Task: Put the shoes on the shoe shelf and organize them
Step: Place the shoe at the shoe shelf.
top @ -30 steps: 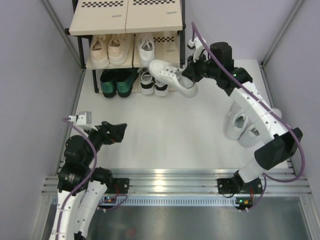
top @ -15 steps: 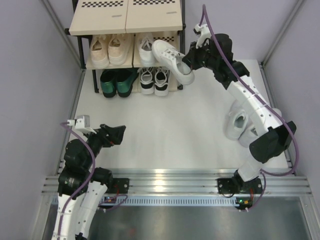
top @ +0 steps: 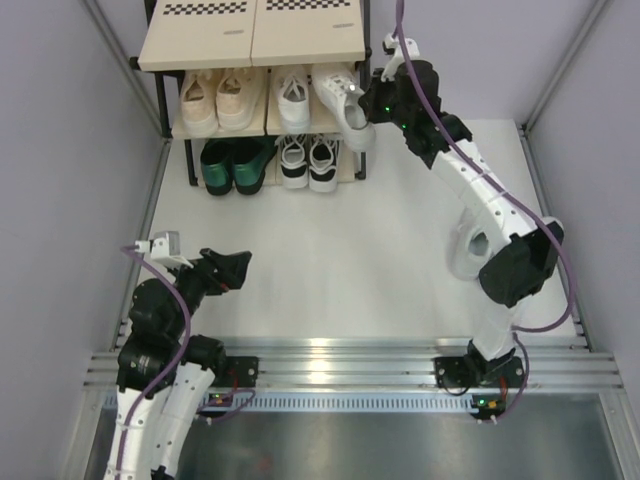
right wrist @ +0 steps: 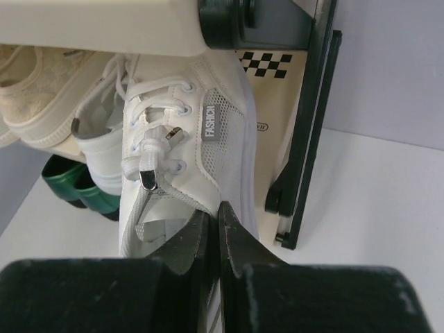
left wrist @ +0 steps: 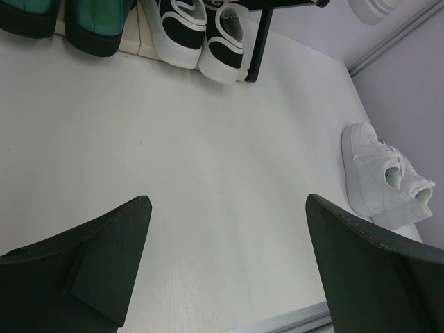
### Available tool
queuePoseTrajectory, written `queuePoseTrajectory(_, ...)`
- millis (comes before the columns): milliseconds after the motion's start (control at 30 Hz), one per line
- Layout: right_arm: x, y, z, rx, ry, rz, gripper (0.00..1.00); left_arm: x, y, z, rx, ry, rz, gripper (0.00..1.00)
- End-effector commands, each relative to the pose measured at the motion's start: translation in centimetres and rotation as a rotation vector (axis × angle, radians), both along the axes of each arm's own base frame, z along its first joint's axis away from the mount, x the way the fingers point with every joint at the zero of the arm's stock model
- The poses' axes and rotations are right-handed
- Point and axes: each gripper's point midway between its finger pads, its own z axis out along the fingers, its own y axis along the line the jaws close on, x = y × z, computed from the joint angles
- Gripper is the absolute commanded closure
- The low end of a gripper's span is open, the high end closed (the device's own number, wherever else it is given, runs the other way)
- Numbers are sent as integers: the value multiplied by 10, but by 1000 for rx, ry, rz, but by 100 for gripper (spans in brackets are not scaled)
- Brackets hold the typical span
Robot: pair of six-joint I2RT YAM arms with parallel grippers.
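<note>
The shoe shelf stands at the far edge of the table. My right gripper is shut on the heel rim of a white laced sneaker, holding it toe-first at the right end of the middle tier, beside another white sneaker. In the right wrist view the fingertips pinch the collar of the sneaker. Beige sneakers sit on the middle tier's left. Dark green shoes and black-and-white sneakers are on the bottom tier. My left gripper hangs open over bare table.
A pair of larger white sneakers lies on the table at the right, partly under my right arm, and shows in the left wrist view. The shelf's black right post stands close beside the held sneaker. Purple walls enclose both sides.
My right arm carried the white sneaker straight back from the front of the shelf into the middle tier's right end. The left arm has barely moved.
</note>
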Motion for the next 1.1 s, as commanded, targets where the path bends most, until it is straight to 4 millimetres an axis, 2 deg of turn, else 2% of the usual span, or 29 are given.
queuePoseTrajectory(0, 14, 6, 76, 173, -178, -131, 100, 1, 2, 3, -11, -14, 13, 2)
queuePoseTrajectory(33, 21, 11, 65, 167, -164, -161, 100, 1, 2, 4, -12, -15, 15, 2)
queuePoseTrajectory(100, 26, 18, 70, 199, -166, -167, 100, 2, 1, 3, -12, -10, 14, 2)
queuePoseTrajectory(133, 31, 23, 60, 198, -151, -166, 100, 1, 1, 3, -10, -11, 12, 2)
queuePoseTrajectory(200, 35, 23, 62, 223, -152, -192, 100, 2, 2, 1, -11, -4, 15, 2)
queuePoseTrajectory(333, 43, 32, 51, 246, -130, -215, 100, 5, 2, -2, -11, 7, 20, 2)
queuePoseTrajectory(500, 50, 35, 56, 285, -142, -247, 98, 6, 0, -5, -20, 16, 17, 2)
queuePoseTrajectory(800, 60, 52, 48, 301, -148, -217, 65, 5, 1, 0, -39, 11, 26, 2)
queuePoseTrajectory(833, 59, 53, 49, 298, -147, -206, 60, 5, 1, 0, -42, 12, 26, 2)
queuePoseTrajectory(967, 52, 53, 50, 298, -136, -155, 53, 4, 0, 2, -50, 6, 24, 2)
queuePoseTrajectory(1033, 39, 54, 66, 297, -159, -104, 47, 3, 0, 2, -52, 5, 19, 2)
queuePoseTrajectory(1067, 36, 54, 65, 270, -167, -82, 45, 3, -1, 2, -56, 5, 15, 2)
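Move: At the right end of the middle shelf, the empty place for the held white shoe lies about 7 cm ahead of the right hand, 5 cm to its left and 8 cm below. The shoe's white mate stands some 9 cm left of that place, level with it; a black-and-white shoe stands on the bottom shelf about 5 cm ahead, 5 cm left and 25 cm down from the right hand. From the left hand the place is about 37 cm ahead and 20 cm to the right, slightly higher. Sliding the still-pinched white shoe forward under the top board, the right hand goes about 5 cm ahead, 3 cm left and 4 cm down towards the middle shelf, turning some 15 degrees clockwise to line the shoe up. Then the fingers open about halfway and let go, and the hand rises about 5 cm, rolling its left side up and drifting left over the heel. ##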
